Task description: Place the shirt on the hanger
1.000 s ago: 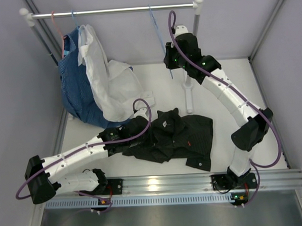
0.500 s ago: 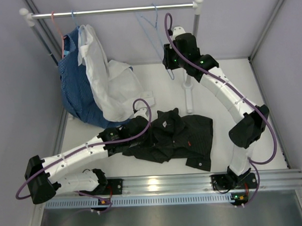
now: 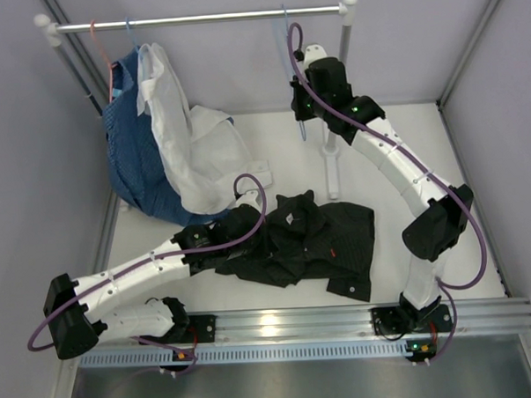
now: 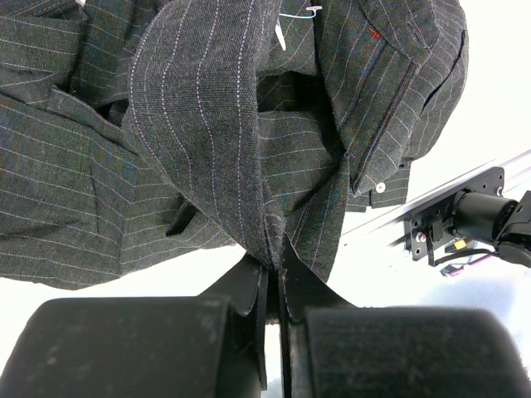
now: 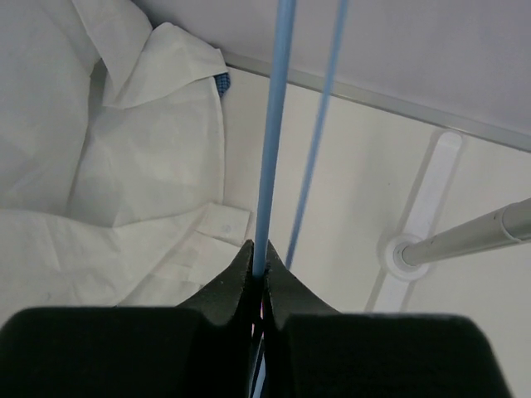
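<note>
The black pinstriped shirt (image 3: 325,240) lies crumpled on the white table between the two arms. My left gripper (image 3: 249,222) is at its left edge, and in the left wrist view this gripper (image 4: 272,264) is shut on a fold of the shirt (image 4: 199,124). The light-blue wire hanger (image 3: 285,17) hangs from the rail at the back, partly hidden by my right gripper. My right gripper (image 3: 300,99) is up beside it. In the right wrist view the right gripper (image 5: 259,267) is shut on one wire of the hanger (image 5: 274,124); a second wire runs just to the right.
The rail (image 3: 196,19) also carries a white shirt (image 3: 193,149), a blue patterned garment (image 3: 127,165) and a red hanger (image 3: 100,47) at the left. The rack's right post (image 5: 465,236) and its foot (image 3: 332,174) stand just right of the right gripper. A metal rail (image 3: 341,319) runs along the front edge.
The right gripper's jaws have closed onto the hanger wire. The hanger, swung out to the left half a second ago, now hangs edge-on further right. The left arm and the shirt have not moved.
</note>
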Controlling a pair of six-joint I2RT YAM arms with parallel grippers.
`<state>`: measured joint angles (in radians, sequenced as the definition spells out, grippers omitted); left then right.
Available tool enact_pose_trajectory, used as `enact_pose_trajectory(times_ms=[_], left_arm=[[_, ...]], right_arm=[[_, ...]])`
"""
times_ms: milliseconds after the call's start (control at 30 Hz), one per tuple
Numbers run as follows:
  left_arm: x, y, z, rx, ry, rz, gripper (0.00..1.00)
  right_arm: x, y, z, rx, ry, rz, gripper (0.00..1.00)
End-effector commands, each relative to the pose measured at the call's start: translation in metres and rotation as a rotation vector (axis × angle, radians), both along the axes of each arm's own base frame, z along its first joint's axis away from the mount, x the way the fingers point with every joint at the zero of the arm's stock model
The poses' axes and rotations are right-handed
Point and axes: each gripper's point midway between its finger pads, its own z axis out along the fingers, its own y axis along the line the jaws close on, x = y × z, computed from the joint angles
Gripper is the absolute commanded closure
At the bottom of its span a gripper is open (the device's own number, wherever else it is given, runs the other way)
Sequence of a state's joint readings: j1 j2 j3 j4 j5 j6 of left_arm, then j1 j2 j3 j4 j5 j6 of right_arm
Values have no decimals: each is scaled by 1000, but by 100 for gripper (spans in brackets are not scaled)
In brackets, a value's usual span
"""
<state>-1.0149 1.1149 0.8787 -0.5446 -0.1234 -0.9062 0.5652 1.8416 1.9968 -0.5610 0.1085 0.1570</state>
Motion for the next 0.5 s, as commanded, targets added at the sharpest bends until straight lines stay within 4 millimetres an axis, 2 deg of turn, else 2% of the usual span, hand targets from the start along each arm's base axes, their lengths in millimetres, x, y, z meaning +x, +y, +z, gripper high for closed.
enact_pose_trajectory(times_ms=[0,33,167,467], left_arm=[[6,-9,20,-63,-42,0,100],[7,-10,23,-71,-47,0,100],[10,-11,33,-84,-68,0,100],[9,-13,34,-89,-66,-4,100]], right_arm=[[2,-6,70,104,-187,-16,100],[-4,-10,84,129,-216,-20,100],[-10,-17,110,174,-278,-34,100],[-16,-28,138,221,-323,-17,100]])
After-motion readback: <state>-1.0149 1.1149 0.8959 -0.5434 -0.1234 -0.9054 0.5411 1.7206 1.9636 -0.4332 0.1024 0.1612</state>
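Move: The right gripper already pinches the blue hanger. The spot where the hanger hook meets the rack's rod is roughly 13 cm ahead, 2 cm left and 14 cm above it. The right post top is about 12 cm right and 13 cm ahead, the white shirt some 27 cm left and 5 cm ahead. The black shirt lies about 25 cm back, straight below in line. From the left hand, that rod spot is about 43 cm ahead, 7 cm right, 31 cm up. Raise the right gripper about 7.5 cm, keeping the blue hanger pinched in the shut fingers, to lift its hook clear of the rod. Speed up after a gentle start, ease a couple of centimetres to the right towards the post, and tip the fingertips upward some 10 degrees as you climb. ##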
